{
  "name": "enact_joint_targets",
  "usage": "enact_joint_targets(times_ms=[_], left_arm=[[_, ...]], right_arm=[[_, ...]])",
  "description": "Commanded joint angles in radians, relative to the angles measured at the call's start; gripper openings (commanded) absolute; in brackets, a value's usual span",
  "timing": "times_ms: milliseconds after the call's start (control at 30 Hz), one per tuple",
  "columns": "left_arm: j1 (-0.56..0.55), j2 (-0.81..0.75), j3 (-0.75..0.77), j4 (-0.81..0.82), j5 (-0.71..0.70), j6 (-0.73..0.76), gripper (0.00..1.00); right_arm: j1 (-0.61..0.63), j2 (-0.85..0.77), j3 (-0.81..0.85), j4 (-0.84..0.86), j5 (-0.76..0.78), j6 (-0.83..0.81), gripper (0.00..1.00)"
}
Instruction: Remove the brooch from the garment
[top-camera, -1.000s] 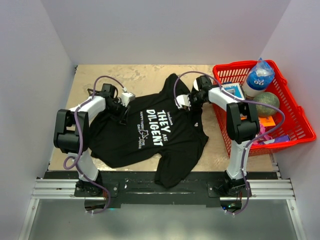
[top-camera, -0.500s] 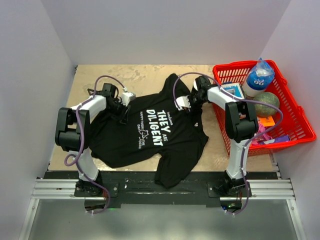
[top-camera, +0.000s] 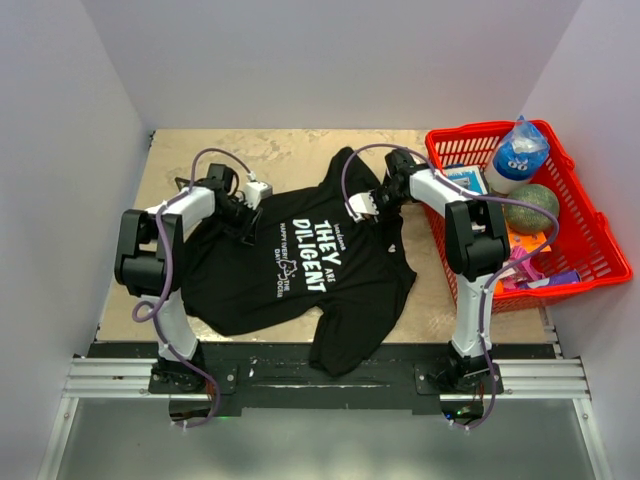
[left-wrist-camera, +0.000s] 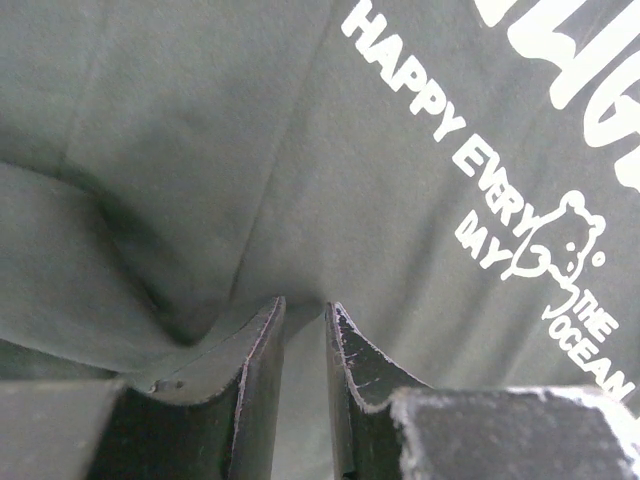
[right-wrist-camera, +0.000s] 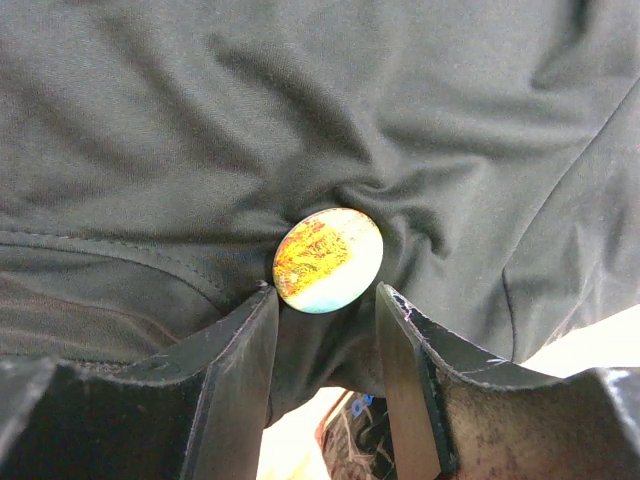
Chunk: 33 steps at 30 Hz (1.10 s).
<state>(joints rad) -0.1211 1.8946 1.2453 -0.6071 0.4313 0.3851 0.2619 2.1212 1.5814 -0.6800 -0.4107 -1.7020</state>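
Observation:
The garment (top-camera: 300, 290), a black T-shirt with white lettering, lies spread on the table. The brooch (right-wrist-camera: 328, 260) is a round badge with an orange, yellow and white face, pinned near the shirt's right shoulder. It is not visible in the top view. My right gripper (right-wrist-camera: 327, 295) (top-camera: 374, 212) has its fingertips against the badge's lower edges, with the jaws part open and the fabric still lying on the table. My left gripper (left-wrist-camera: 304, 305) (top-camera: 246, 228) is slightly open just over the shirt (left-wrist-camera: 250, 150) beside the small lettering.
A red basket (top-camera: 590, 255) at the right holds a water bottle (top-camera: 518, 152), a green round fruit (top-camera: 535, 203) and other items, close to the right arm. Bare tan table (top-camera: 270, 150) lies behind the shirt. White walls stand on three sides.
The right arm's wrist and elbow have shifted slightly left and farther back, with the gripper still at the shirt's shoulder. The left arm has barely moved.

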Motion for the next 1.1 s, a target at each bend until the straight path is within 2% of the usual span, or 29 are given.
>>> enact_joint_targets(times_ms=[0,233,567,900,1067], left_arm=[[-0.006,0.023,0.058,0.026,0.021,-0.002,0.28],[-0.006,0.041,0.080,0.030,0.037,-0.014,0.28],[-0.006,0.049,0.092,0.030,0.040,-0.014,0.28],[-0.006,0.075,0.120,0.030,0.049,-0.018,0.28],[-0.008,0.078,0.125,0.032,0.052,-0.020,0.28]], right_arm=[[0.010,-0.030,-0.011,-0.006,-0.040,-0.031,0.49],[0.019,-0.047,-0.023,0.149,-0.080,0.070,0.48],[0.023,-0.044,0.045,0.198,-0.149,0.156,0.46],[0.062,-0.026,0.058,0.145,-0.155,0.139,0.46],[0.079,-0.012,0.057,0.083,-0.132,0.055,0.44]])
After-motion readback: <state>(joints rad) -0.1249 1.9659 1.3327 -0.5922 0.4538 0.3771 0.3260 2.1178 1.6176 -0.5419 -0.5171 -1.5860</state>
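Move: The brooch on the garment lies practically at the right fingertips, about 2 cm to their left and 1 cm lower. From that hand, the white print stands roughly 15 cm to the left and 8 cm back; the paper roll is some 10 cm ahead and 5 cm right; the small white tag is about 6 cm back and 3 cm right. From the left hand, the brooch is about 30 cm right and 8 cm ahead. Drawing the brooch and the bunched cloth around it to the left by some 6 cm, the right hand also rises about 3 cm, edges forward and then partly back, and rolls about 10 degrees so its left side lifts; its half-open fingers keep their gap and their hold. The left hand, fingers barely parted, skims some 2.5 cm forward close over the cloth. ##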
